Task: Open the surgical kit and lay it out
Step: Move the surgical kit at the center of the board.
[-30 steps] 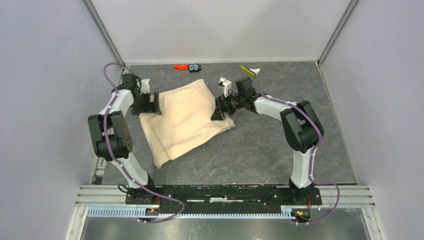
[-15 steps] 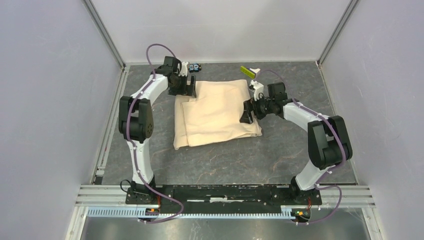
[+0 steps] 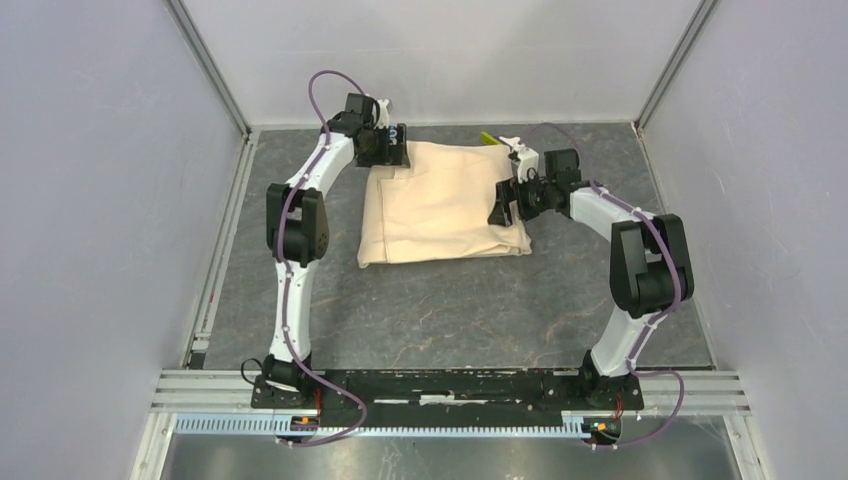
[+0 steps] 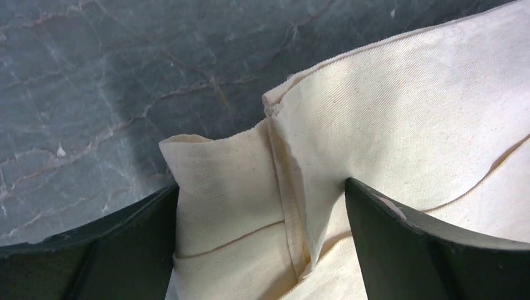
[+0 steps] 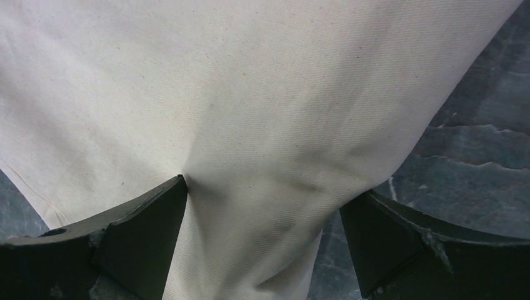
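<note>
The surgical kit point(image 3: 445, 205) is a folded beige cloth bundle lying at the back middle of the table, and the cloth hides whatever is inside. My left gripper point(image 3: 392, 158) is at its far left corner. In the left wrist view the left gripper point(image 4: 261, 184) is open, with folded cloth layers point(image 4: 237, 187) lying between the fingers. My right gripper point(image 3: 505, 205) sits at the bundle's right edge. In the right wrist view the right gripper point(image 5: 269, 190) is open astride the cloth point(image 5: 250, 112), with bare table showing beside its right finger point(image 5: 387, 237).
A small yellow-green and white object point(image 3: 497, 140) lies just behind the bundle's far right corner. The back wall point(image 3: 440, 60) stands close behind the left gripper. Dark marbled tabletop point(image 3: 440, 310) stretches from the bundle toward the arm bases.
The bundle has slid to the right and toward the back wall and turned squarer to the table. Both arms moved with it, staying at its left and right corners with their jaws wide.
</note>
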Controlling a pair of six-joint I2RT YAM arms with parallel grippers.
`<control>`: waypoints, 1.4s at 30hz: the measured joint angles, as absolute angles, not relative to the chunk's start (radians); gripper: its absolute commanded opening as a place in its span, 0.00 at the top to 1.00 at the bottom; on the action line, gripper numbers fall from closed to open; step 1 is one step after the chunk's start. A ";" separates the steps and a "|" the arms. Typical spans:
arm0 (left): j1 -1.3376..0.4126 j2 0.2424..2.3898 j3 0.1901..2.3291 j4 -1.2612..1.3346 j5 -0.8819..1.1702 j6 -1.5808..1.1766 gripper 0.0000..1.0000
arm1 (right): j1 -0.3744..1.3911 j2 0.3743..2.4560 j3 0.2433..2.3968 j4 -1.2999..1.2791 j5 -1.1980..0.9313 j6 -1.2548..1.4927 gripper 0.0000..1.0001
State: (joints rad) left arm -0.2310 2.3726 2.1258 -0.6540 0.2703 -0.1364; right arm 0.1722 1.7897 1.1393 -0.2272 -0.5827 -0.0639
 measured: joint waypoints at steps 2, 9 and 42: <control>-0.232 2.403 2.175 -0.655 0.270 -0.149 0.00 | 0.163 1.814 1.172 -0.227 -0.575 -0.060 0.04; -0.232 2.461 2.265 -0.645 0.267 -0.196 0.00 | 0.145 1.874 1.255 -0.229 -0.555 -0.053 0.04; -0.156 1.825 1.773 -0.485 0.158 -0.087 0.00 | 0.424 1.555 1.318 -0.232 -0.302 -0.402 0.02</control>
State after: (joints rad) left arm -0.1562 1.8252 1.7729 -0.4854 0.1581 -0.0872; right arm 0.4240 1.5547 1.3178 -0.2317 -0.3019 -0.4015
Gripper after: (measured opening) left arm 0.997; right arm 0.979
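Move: The surgical kit lies flat under both open grippers. Its middle is about 12 cm back and 13 cm right of the left hand, which is at its far-left corner, and about 12 cm left and 2 cm ahead of the right hand, at its right edge. The owl block is roughly 9 cm ahead of the left hand and 2 cm left, with the red piece some 6 cm left of that; the green block is about 19 cm straight ahead of the right hand. With both grippers still wide open and pressed down on the kit, slide it forward about 5 cm, easing slightly right, then lift off. Bring the left hand up some 17 cm while drawing back and left off the kit. Raise the right about as far, then swing left over the kit, its fingers tipping up some 35 degrees. ##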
